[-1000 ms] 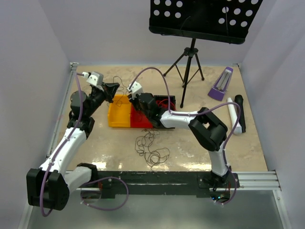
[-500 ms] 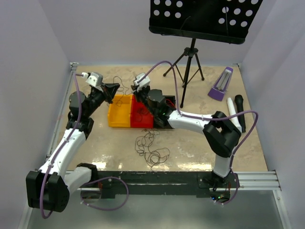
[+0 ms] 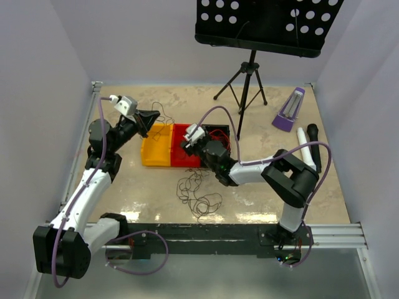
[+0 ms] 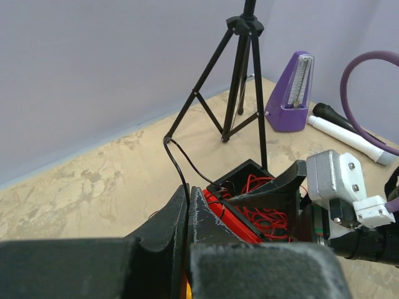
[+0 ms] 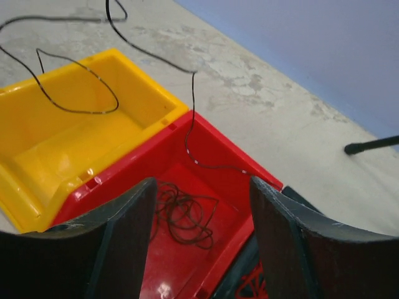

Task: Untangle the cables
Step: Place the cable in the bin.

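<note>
My left gripper (image 3: 150, 118) (image 4: 188, 190) is shut on a thin black cable (image 4: 176, 159) that rises from its fingertips. This cable (image 5: 75, 93) loops over the yellow bin (image 5: 75, 143) and trails toward the black bin (image 4: 249, 171), which holds bright red cables (image 4: 269, 219). My right gripper (image 3: 187, 145) (image 5: 202, 187) hangs open over the red bin (image 5: 206, 156), nothing between its fingers. A small dark coil of cable (image 5: 186, 215) lies on that bin's floor. A loose tangle of dark cables (image 3: 198, 194) lies on the table in front of the bins.
The yellow (image 3: 156, 151), red (image 3: 179, 157) and black (image 3: 218, 132) bins stand side by side mid-table. A music stand's tripod (image 3: 248, 87) stands behind them. A purple metronome (image 3: 289, 110), a white tube (image 3: 305, 149) and a black microphone (image 3: 313, 140) lie at the right.
The right gripper has opened and pulled back toward the near side of the red bin, where a dark coil now lies. The left gripper holds its cable, barely moved.
</note>
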Robot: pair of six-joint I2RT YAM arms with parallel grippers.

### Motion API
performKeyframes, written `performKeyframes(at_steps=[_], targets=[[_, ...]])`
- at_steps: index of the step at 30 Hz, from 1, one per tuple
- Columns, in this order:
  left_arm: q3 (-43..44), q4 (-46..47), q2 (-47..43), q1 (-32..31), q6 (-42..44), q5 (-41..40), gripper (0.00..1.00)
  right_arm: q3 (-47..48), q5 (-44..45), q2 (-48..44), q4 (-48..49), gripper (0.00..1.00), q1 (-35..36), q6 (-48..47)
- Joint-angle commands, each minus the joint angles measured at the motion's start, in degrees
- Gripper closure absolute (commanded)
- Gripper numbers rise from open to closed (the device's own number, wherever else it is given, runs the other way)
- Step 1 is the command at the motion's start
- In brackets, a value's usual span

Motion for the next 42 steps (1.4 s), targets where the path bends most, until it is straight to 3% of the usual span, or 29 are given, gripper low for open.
performKeyframes(at_steps=[1,12,16,26,42], targets=[[2.6,0.9,-1.1,0.4,1.0,3.5,1.00,5.8,-2.8,1.5,8.5,0.36,0.3,-4.5],[2.6,1.4,-1.6,0.4,0.4,4.8,1.00,12.0,-8.0,7.1,8.8,0.38,0.3,-7.4],[2.9,1.8,-1.4,0.4,0.1,5.0,1.00,13.5,-8.9,8.7,8.6,0.44,0.3,-8.0],[2.6,4.6,-1.3,0.4,-4.6,9.3,1.00,18.4,-5.8,9.3,11.8,0.99,0.3,-11.0],[6.8,12.0,3.0,0.1,-8.0,11.0,1.00,16.5,-12.2,-1.4,11.1,1.00,0.3,-4.2]])
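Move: For the right hand, the cable's hanging strand is about 4 cm ahead, 6 cm left and 4 cm above. The red bin's middle lies some 10 cm below it and 2 cm ahead; the yellow bin is 12 cm left of the red one, the black bin 12 cm right. From the left hand, already pinching the cable, that strand hangs about 5 cm ahead, 4 cm right and 11 cm down. Right hand reaches left and forward 7 cm, pinches the cable, raises it about 10 cm; left keeps hold. ##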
